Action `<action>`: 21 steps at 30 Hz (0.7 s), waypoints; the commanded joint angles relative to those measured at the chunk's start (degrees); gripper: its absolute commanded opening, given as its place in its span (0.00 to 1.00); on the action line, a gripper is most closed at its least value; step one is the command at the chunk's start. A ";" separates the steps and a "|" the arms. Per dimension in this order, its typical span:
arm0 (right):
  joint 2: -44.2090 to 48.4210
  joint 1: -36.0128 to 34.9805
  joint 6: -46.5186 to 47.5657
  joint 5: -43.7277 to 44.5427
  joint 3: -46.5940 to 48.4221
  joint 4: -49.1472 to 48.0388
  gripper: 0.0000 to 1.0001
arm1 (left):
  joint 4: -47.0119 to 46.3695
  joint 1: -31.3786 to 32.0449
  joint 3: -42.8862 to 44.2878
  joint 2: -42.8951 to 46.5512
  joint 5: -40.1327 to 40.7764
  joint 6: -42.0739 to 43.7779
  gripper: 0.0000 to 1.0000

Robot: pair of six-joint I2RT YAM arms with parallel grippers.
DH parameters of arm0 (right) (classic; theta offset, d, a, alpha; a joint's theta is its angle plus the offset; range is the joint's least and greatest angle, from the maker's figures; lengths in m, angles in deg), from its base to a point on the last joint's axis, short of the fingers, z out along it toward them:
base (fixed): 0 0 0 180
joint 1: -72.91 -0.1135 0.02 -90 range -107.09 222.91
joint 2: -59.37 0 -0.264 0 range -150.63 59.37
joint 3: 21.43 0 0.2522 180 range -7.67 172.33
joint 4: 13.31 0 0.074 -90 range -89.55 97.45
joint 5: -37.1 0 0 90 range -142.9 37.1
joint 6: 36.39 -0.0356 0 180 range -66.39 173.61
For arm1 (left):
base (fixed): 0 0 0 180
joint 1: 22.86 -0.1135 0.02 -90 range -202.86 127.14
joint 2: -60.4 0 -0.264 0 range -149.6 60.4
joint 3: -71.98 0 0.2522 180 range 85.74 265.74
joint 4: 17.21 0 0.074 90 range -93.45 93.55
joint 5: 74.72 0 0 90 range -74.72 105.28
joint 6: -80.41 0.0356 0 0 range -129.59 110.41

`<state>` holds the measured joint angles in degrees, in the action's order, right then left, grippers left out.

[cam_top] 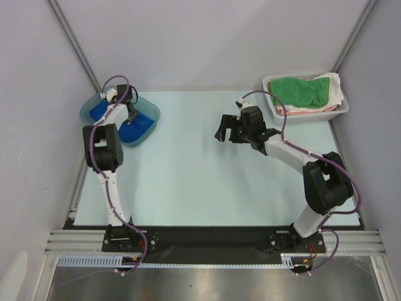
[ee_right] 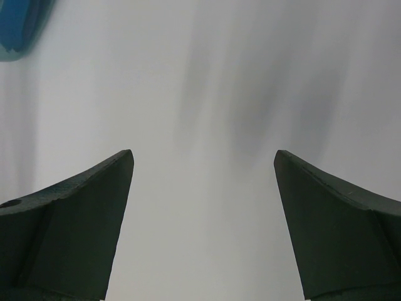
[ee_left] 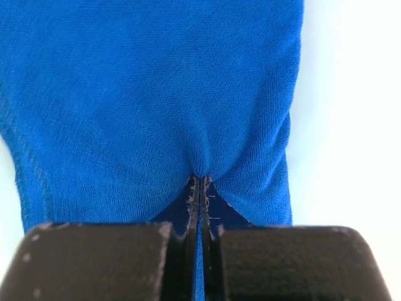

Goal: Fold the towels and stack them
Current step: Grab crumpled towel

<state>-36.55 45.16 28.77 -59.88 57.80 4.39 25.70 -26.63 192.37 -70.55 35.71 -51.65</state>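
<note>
A royal blue towel lies in a clear blue bin at the far left of the table. My left gripper reaches down into that bin and is shut on a pinch of the blue towel; cloth bunches at the fingertips. A green towel lies on top of the pile in the white basket at the far right. My right gripper hovers open over the middle of the table, with nothing between its fingers. No purple towel is visible.
White and pinkish cloth lies under the green towel in the basket. The blue bin shows at the upper left corner of the right wrist view. Grey walls and metal posts enclose the pale table.
</note>
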 commanded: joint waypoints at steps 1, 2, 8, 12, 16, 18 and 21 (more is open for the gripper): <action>1.79 0.06 0.14 -0.31 0.09 -2.54 1.00 | -11.60 0.08 -9.40 10.87 -2.67 -2.41 0.01; 1.70 -0.11 0.23 -0.57 0.01 -2.71 1.00 | -14.70 0.17 -14.99 13.77 -2.58 -2.41 0.00; 1.09 -0.20 0.41 -0.75 -0.08 -3.33 1.00 | -38.70 2.54 -32.69 32.32 -0.65 -4.34 0.00; 0.91 -0.46 0.58 -0.93 -0.17 -3.33 1.00 | -46.62 3.33 -40.09 40.24 0.76 -3.55 0.00; 0.64 -0.82 1.28 -0.49 0.00 -5.09 1.00 | -52.42 8.59 -44.83 47.36 2.60 -1.27 0.00; 0.91 -0.82 1.37 0.13 -0.08 -5.09 1.00 | -53.75 10.27 -47.21 51.23 3.65 0.75 0.00; 1.78 -0.73 1.55 0.65 -0.61 -5.61 1.00 | -56.65 15.70 -48.09 55.87 4.62 6.01 0.00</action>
<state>-36.57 44.64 29.29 -60.04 57.74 1.73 -22.74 -15.27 145.07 -20.02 38.29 -51.21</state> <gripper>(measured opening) 0.995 0.008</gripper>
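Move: The left fingers are already shut on a pinch of the blue towel inside the teal basket; the middle of the towel lies about 4 cm back from them and 1 cm to the right, about 1 cm lower. The basket's middle is some 3 cm back and 1 cm left of that hand, 1 cm lower, and the bare middle of the table about 22 cm back and 38 cm right, 4 cm below. From the right hand, the towel is some 12 cm ahead, 44 cm left and 9 cm down. The left hand keeps its pinch on the blue towel and hauls it up out of the folds in the basket, easing back first and then climbing fast, about 25 cm in all, while drawing back and to the right by some 9 cm each, the rightward drift coming mostly late. As it rises the wrist tips the fingers up by some 50 degrees, from pointing steeply down into the basket to roughly level towards the back wall, fingers staying shut throughout. ##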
